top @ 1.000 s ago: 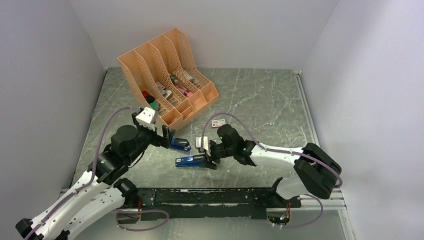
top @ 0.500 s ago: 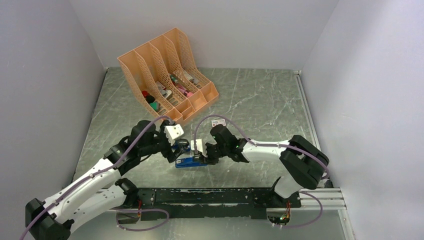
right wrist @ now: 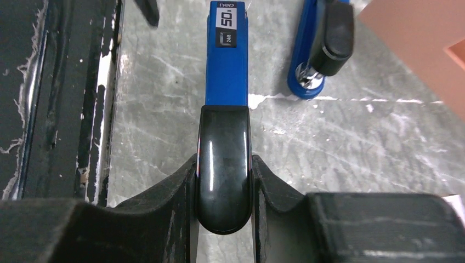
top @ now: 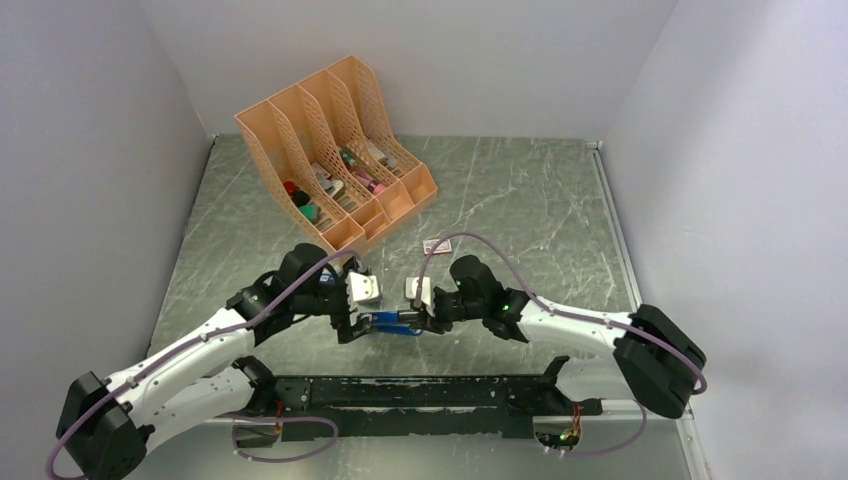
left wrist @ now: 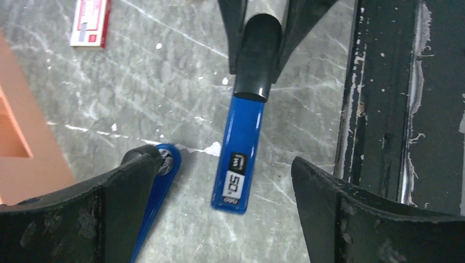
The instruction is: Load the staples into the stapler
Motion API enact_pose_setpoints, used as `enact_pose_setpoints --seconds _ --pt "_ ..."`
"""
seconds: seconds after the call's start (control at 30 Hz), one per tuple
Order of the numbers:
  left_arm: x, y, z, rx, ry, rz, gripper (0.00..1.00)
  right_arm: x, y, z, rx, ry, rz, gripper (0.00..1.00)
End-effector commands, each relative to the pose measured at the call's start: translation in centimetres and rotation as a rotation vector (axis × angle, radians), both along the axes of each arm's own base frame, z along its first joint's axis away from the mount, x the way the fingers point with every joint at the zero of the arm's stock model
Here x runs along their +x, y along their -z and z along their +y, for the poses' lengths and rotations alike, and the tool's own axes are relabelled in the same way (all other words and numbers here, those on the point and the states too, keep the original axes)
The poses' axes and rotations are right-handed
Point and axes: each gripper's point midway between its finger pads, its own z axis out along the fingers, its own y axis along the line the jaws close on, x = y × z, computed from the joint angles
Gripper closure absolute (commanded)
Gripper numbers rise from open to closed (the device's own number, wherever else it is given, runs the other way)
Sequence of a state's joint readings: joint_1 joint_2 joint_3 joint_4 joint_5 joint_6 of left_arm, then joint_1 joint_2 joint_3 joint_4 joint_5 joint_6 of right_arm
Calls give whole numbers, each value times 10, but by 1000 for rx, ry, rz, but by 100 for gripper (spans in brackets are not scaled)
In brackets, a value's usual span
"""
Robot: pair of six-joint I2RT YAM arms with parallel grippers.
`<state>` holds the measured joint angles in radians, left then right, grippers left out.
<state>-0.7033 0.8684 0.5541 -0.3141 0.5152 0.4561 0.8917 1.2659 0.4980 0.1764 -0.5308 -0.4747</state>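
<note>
A blue stapler (top: 392, 322) (left wrist: 239, 153) (right wrist: 226, 66) with a glossy black front end lies lengthwise between the two arms. My right gripper (top: 425, 312) (right wrist: 224, 164) is shut on that black end, one finger on each side. My left gripper (top: 358, 318) (left wrist: 224, 164) is open, its fingers wide apart on either side of the stapler's labelled rear end without touching it. A second blue stapler (left wrist: 159, 181) (right wrist: 321, 49) lies beside it, partly behind my left finger. The staples are out of view.
A small white-and-red box (top: 437, 244) (left wrist: 90, 22) lies on the grey table behind the staplers. An orange file organizer (top: 335, 150) with small items stands at the back left. A black rail (top: 420, 392) (left wrist: 384, 82) runs along the near edge.
My left arm has swung from the second stapler down to the rear end of the held stapler. My right gripper has narrowed onto the black end and shifted slightly right.
</note>
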Motion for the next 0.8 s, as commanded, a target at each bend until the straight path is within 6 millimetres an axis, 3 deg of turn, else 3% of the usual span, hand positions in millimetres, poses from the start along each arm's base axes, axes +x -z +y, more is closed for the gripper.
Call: enact_pose_setpoints --seconds 0.0,0.2,0.33,0.77 --pt "-8 2 -17 -24 120 -47 0 6 -42 9 139 12 -62 100" --pt "-9 23 -21 64 164 -42 2 5 -51 6 153 14 -80 100" --pt "-12 32 -17 111 169 -26 8 4 -49 4 145 17 -72 100" --pt "-3 48 2 246 105 -32 53 5 -31 8 106 22 -23 100"
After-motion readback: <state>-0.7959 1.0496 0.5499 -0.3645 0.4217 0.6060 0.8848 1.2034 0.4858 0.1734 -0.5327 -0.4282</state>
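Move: The right gripper already holds the nearer stapler by its black rear end, the stapler's middle some 5 cm to its left. From the left gripper that middle lies about 5 cm right, 1 cm back and 7 cm below, its blue nose almost straight underneath. The second stapler sits about 5 cm ahead, 2 cm left and 9 cm below the left gripper; the staple box is about 13 cm ahead, 13 cm right and 11 cm below. Bring the left gripper down about 5.5 cm over the blue nose of the held stapler, easing slightly back and right at first, and tip its fingers some 10 degrees more downward. In the second half close them from wide open to about half, one finger either side of the nose. Keep the right grip on the black end, raise it about 3 cm, hold, then lower it by half that. ##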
